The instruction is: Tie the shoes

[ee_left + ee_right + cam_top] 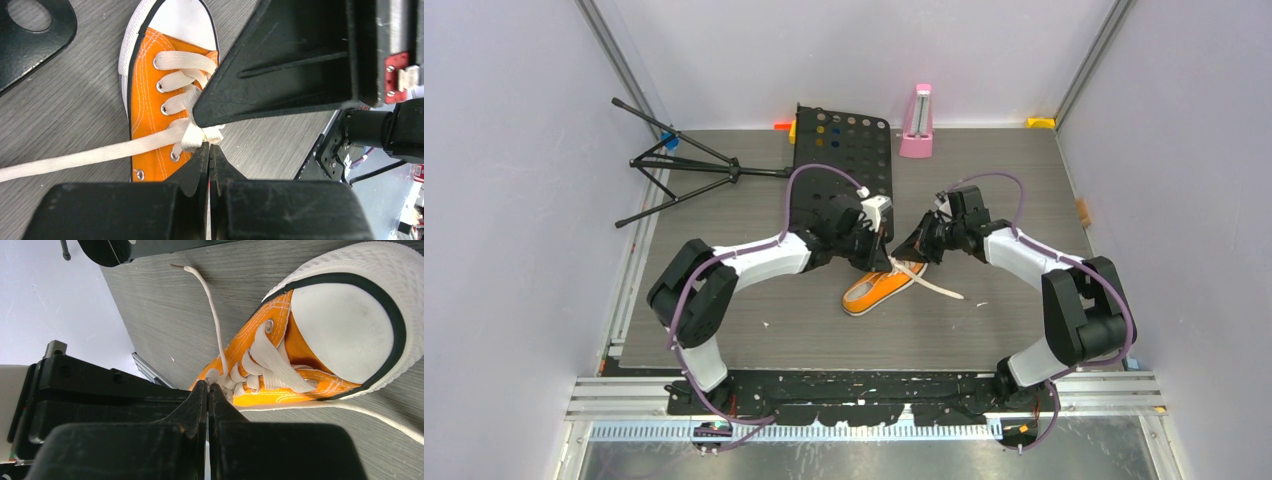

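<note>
The orange shoe (869,293) with a white toe cap lies on its sole on the grey table (754,320), between my two arms. Both grippers meet over its laced tongue. My left gripper (209,146) is shut, its tips pinching the white lace at the bunched crossing (194,134). One lace end (60,161) trails away to the left. The right gripper's black fingers (280,75) press in from the other side. My right gripper (207,385) is shut on lace at the top eyelets (214,375). A thin lace end (210,305) runs off across the table.
A black perforated plate (849,150) lies at the back. A pink metronome (916,122) stands by the rear wall. A splayed black tripod (686,165) lies at the back left. A loose lace (939,290) stretches right of the shoe.
</note>
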Robot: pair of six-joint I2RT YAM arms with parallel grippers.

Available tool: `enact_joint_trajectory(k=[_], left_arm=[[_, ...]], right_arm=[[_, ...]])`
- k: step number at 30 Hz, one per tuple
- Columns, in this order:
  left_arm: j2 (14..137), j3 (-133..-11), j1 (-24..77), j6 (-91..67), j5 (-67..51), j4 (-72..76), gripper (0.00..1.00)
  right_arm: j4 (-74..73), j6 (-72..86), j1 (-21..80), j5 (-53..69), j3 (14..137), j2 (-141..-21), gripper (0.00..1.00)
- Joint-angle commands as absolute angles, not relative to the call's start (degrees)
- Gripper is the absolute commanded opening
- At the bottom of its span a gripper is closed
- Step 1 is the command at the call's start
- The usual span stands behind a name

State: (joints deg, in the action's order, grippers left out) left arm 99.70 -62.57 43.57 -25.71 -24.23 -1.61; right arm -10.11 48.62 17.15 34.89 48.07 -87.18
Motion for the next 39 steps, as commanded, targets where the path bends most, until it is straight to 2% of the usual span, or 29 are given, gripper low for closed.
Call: enact_joint_trajectory(k=[1,5,15,23,27,39], left_arm=[[101.2,-64.3,43.9,-27.7,-22.6,3.6,0.00],[101.7,-63.9,43.9,-28.3,-20.4,5.1,0.03],[101.1,-63.0,43.9,-27.8,-17.2,6.8,0.04],[103.5,-62.5,43.4,-28.0,-23.9,9.3,0.21],[103.3,-59.8,42.6,-29.1,-26.3,13.3,0.26],[104.8,-56.9,42.5,-28.1,-27.1,20.9,0.27]], right_arm=[[-10.5,48.1,17.3,34.3,49.1,-85.3,0.00],[-10.8,47.9,17.4,34.4,49.5,-85.5,0.00],[-10.8,47.8,17.3,34.5,49.7,-85.8,0.00],[-10.3,48.7,17.3,34.7,49.6,-85.9,0.00],[-8.7,49.9,17.3,34.8,48.9,-86.4,0.00],[-1.0,54.8,16.9,36.4,45.7,-89.4,0.00]])
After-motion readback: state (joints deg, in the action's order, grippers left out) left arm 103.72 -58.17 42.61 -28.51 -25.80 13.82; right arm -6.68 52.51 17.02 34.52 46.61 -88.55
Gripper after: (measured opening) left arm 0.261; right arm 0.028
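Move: The lace knot on the shoe lies close to the shut left fingertips: about 2 cm ahead, 1 cm right and 2 cm below. From the left hand, the right fingertips, pinching a lace, are some 2 cm ahead and 2 cm right at about the same height; the white toe cap is roughly 2 cm ahead, 6 cm right and 4 cm lower. From the right hand, the knot is about 1 cm back, straight below by 2 cm. Let the lace slip free of the left fingertips and bring the left gripper nearly 2 cm forward over the lacing towards the knot. Then ease it about half a centimetre right and down while opening the fingers to about a quarter, one to either side of the knot, close to the right fingertips. Keep the right gripper in place, still pinching its lace. ##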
